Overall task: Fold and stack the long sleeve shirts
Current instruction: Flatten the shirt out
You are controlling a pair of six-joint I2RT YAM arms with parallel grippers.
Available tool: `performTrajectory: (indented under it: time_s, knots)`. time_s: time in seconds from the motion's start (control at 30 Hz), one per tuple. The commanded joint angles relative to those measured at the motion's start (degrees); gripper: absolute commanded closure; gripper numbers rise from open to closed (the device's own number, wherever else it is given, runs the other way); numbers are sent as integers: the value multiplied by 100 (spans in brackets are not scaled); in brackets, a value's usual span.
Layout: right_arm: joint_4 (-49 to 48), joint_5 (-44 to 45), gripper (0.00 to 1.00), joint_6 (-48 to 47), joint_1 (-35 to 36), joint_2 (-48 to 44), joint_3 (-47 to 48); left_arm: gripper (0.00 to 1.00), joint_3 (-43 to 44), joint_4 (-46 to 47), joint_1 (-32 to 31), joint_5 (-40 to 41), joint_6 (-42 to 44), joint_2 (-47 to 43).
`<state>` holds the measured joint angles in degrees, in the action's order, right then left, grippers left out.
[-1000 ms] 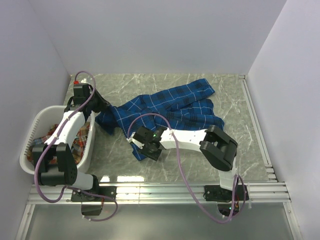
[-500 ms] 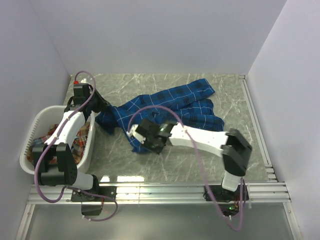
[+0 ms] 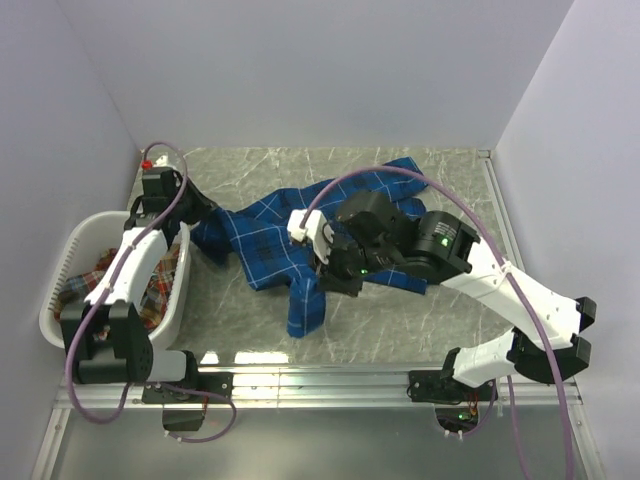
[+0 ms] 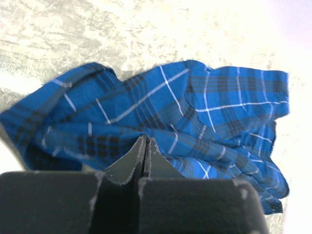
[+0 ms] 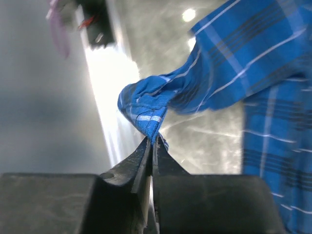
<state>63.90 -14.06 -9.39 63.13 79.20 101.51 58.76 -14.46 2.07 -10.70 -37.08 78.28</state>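
The royal blue plaid long sleeve shirt [image 3: 270, 235] lies crumpled across the marble table, from the basket side toward the back right. My right gripper [image 3: 322, 272] is raised above the table's middle and shut on a bunched fold of this shirt [image 5: 273, 58]. The cloth is pinched at the tips of that gripper [image 5: 155, 140], and a sleeve end [image 3: 305, 310] trails toward the near edge. My left gripper [image 3: 203, 216] is raised at the shirt's left end. The left gripper [image 4: 145, 140] is shut, its tips in the blue fabric [image 4: 195, 112]. A red-orange plaid shirt [image 3: 160, 285] lies in the basket.
A white laundry basket [image 3: 60, 290] stands at the left, against the wall. Walls close the table at the back and both sides. A metal rail [image 3: 320, 375] runs along the near edge and another [image 3: 512, 250] along the right. The right arm's purple cable [image 3: 440, 195] arcs over the shirt.
My right gripper shut on a fold of the blue shirt, then rose and swung back and right, pulling the cloth up. The sleeve end now trails below. The left arm stayed put.
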Motion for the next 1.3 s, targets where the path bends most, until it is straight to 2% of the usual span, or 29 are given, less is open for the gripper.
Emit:
performTrajectory:
  time_s: [0.0, 0.03, 0.07, 0.13, 0.23, 0.3, 0.4, 0.43, 0.57, 0.7, 0.77, 0.93, 1.07, 1.27]
  knots:
    - [325, -852, 83, 50, 41, -88, -412, 100, -172, 58, -4, 6, 69, -532]
    - [308, -878, 75, 77, 41, -115, -605, 99, -233, 31, 4, 6, 78, -611]
    - [281, -861, 62, 112, 41, -176, -711, 99, -364, -13, -13, -2, 104, -778]
    - [37, -730, 50, 288, 24, -290, -1052, 100, -619, -109, -4, 6, 131, -1085]
    - [-394, -64, 41, 648, -160, -510, -1405, 99, -866, -302, -4, -11, 192, -1515]
    - [-597, 690, 41, 1111, -493, -572, -1546, 100, -1147, -417, -4, -90, 192, -1736]
    - [-992, 1168, 41, 1963, -1704, -458, -1696, 99, -1472, -680, -4, -178, 149, -2105]
    - [-1237, 1265, 41, 2193, -2430, -432, -1827, 99, -1534, -759, -4, -248, 114, -2272]
    - [-1915, 1398, 40, 3082, -3620, -143, -2188, 100, -1868, -1207, -4, -407, 43, -2659]
    - [-2644, 1310, 39, 3890, -4264, 455, -2443, 99, -1930, -2032, 4, -345, -97, -2853]
    - [-3092, 1275, 39, 4041, -4388, 745, -2522, 99, -1965, -2245, 4, -328, -176, -2993]
    - [-3708, 1056, 41, 4217, -4600, 2192, -2199, 99, -1904, -2667, 13, -152, -168, -3249]
    - [-3744, 853, 41, 4279, -4617, 3063, -1733, 99, -1737, -2860, 22, -248, 34, -3091]
    - [-3797, 554, 41, 4673, -4810, 3865, -1398, 99, -1535, -3229, 48, -494, 385, -2941]
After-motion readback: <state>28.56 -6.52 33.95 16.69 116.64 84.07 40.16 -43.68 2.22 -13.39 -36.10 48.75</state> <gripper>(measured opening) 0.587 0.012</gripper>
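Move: The left gripper pinches the shirt's left edge; the bare table beside the basket, where this edge goes, is some 18 cm back, 1 cm right and 18 cm below. The basket's middle is about 14 cm back, 20 cm left and 12 cm below. For the right gripper, the sleeve cuff is at its fingertips; the shirt's bunched right half is roughly 31 cm ahead, 14 cm right, 31 cm below, the far sleeve end 10 cm beyond and 7 cm right of that. Open the right gripper to let go of the cuff while sinking and easing slightly back, then sweep it about 32 cm forward and some 14 cm right over the shirt, turning clockwise about 80 degrees, and bring it down, fingers open and steep, close over the bunched right half. Meanwhile draw the left gripper's pinched edge some 18 cm back along the basket, rising briefly, then sinking and tipping further down. ##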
